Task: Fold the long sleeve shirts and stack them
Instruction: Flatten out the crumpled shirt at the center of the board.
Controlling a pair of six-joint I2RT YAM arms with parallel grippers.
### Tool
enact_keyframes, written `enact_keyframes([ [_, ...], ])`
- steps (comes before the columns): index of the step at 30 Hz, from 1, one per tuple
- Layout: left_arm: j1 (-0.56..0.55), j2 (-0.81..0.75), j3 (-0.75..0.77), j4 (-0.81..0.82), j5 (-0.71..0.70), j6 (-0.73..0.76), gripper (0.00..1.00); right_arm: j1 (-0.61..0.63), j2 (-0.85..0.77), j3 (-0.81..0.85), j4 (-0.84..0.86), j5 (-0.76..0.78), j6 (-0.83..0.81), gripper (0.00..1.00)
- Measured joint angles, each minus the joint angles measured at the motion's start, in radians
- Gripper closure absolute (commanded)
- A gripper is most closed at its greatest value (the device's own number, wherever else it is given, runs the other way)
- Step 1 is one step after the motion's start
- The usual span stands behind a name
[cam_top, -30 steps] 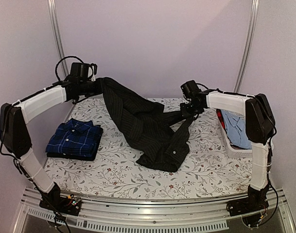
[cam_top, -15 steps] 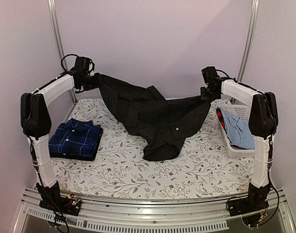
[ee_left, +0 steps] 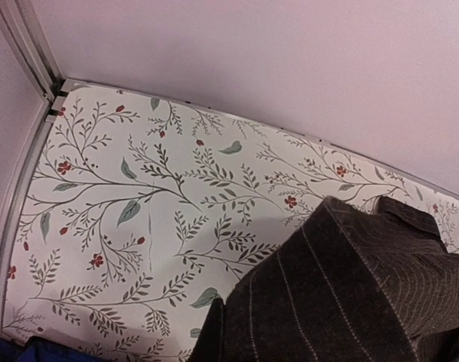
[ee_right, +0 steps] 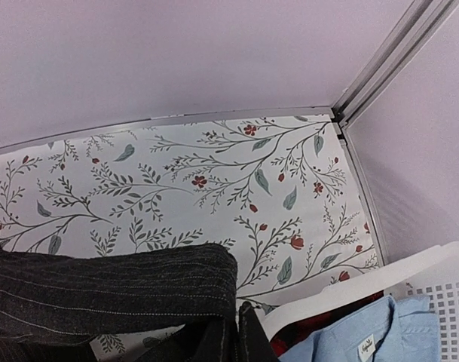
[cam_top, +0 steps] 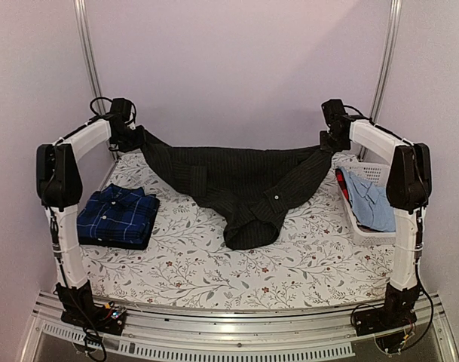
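Observation:
The black pinstriped shirt (cam_top: pixel 244 185) hangs stretched between both grippers at the back of the table, its middle sagging onto the floral cloth. My left gripper (cam_top: pixel 135 138) is shut on its left end, which fills the lower right of the left wrist view (ee_left: pixel 350 294). My right gripper (cam_top: pixel 331 142) is shut on its right end, which shows in the right wrist view (ee_right: pixel 116 290). The navy check shirt (cam_top: pixel 117 216) lies folded at the left of the table.
A white basket (cam_top: pixel 368 234) at the right edge holds a light blue shirt (cam_top: pixel 368 200) and something red; it also shows in the right wrist view (ee_right: pixel 410 275). The table (cam_top: pixel 289 264) has a floral cover. Pale walls and metal posts close the back corners.
Both arms have swung apart and back toward the rear corners, pulling the black shirt, already hanging between them, into a wider, tauter span.

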Motion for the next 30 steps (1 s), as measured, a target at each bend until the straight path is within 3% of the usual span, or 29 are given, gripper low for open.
enact_keyframes([
  [3,0.012,0.007,0.013,-0.014,0.003,0.0,0.95,-0.021,0.008,0.04,-0.01,-0.003,-0.001,0.88],
  [5,0.013,0.014,0.025,-0.018,0.017,0.004,0.76,-0.032,0.014,0.071,-0.013,-0.015,-0.005,0.78],
  [8,0.01,0.034,0.053,-0.021,0.049,0.014,0.49,-0.034,0.015,0.085,-0.016,-0.048,-0.006,0.55],
  [12,-0.007,0.039,0.054,-0.027,0.068,0.017,0.28,-0.006,0.016,0.083,-0.034,-0.064,-0.014,0.37],
  [15,-0.036,0.032,0.044,-0.022,0.067,0.021,0.2,0.04,0.011,0.043,-0.02,-0.058,-0.016,0.27],
  [20,-0.124,-0.04,-0.076,-0.003,0.047,0.026,0.19,0.171,-0.037,-0.15,0.01,-0.062,-0.023,0.18],
  [30,-0.465,-0.301,-0.506,0.138,0.037,-0.028,0.18,0.415,-0.254,-0.52,0.099,-0.158,0.045,0.18],
])
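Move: Each hand pinches one outer end of the dark shirt's raised far edge. The shirt's bunched near end lies some 24 cm back and 40 cm right of the left hand, 22 cm back and 25 cm left of the right one, about 16 cm lower. The buttoned cuff is 12 cm back, 17 cm left of the right hand, the basket 16 cm back, 17 cm right. The folded stack lies 23 cm back, 6 cm left of the left hand. Both hands let go of the shirt's far corners, fingers spreading wide, the right hand first lifting a couple of centimetres. Then they sweep inward and back over the shirt towards its bunched near end: the left about 22 cm right and 16 back, sinking slightly, the right about 19 cm left and 16 back while sinking 7. Both wrists turn inward by nearly 30 degrees. ##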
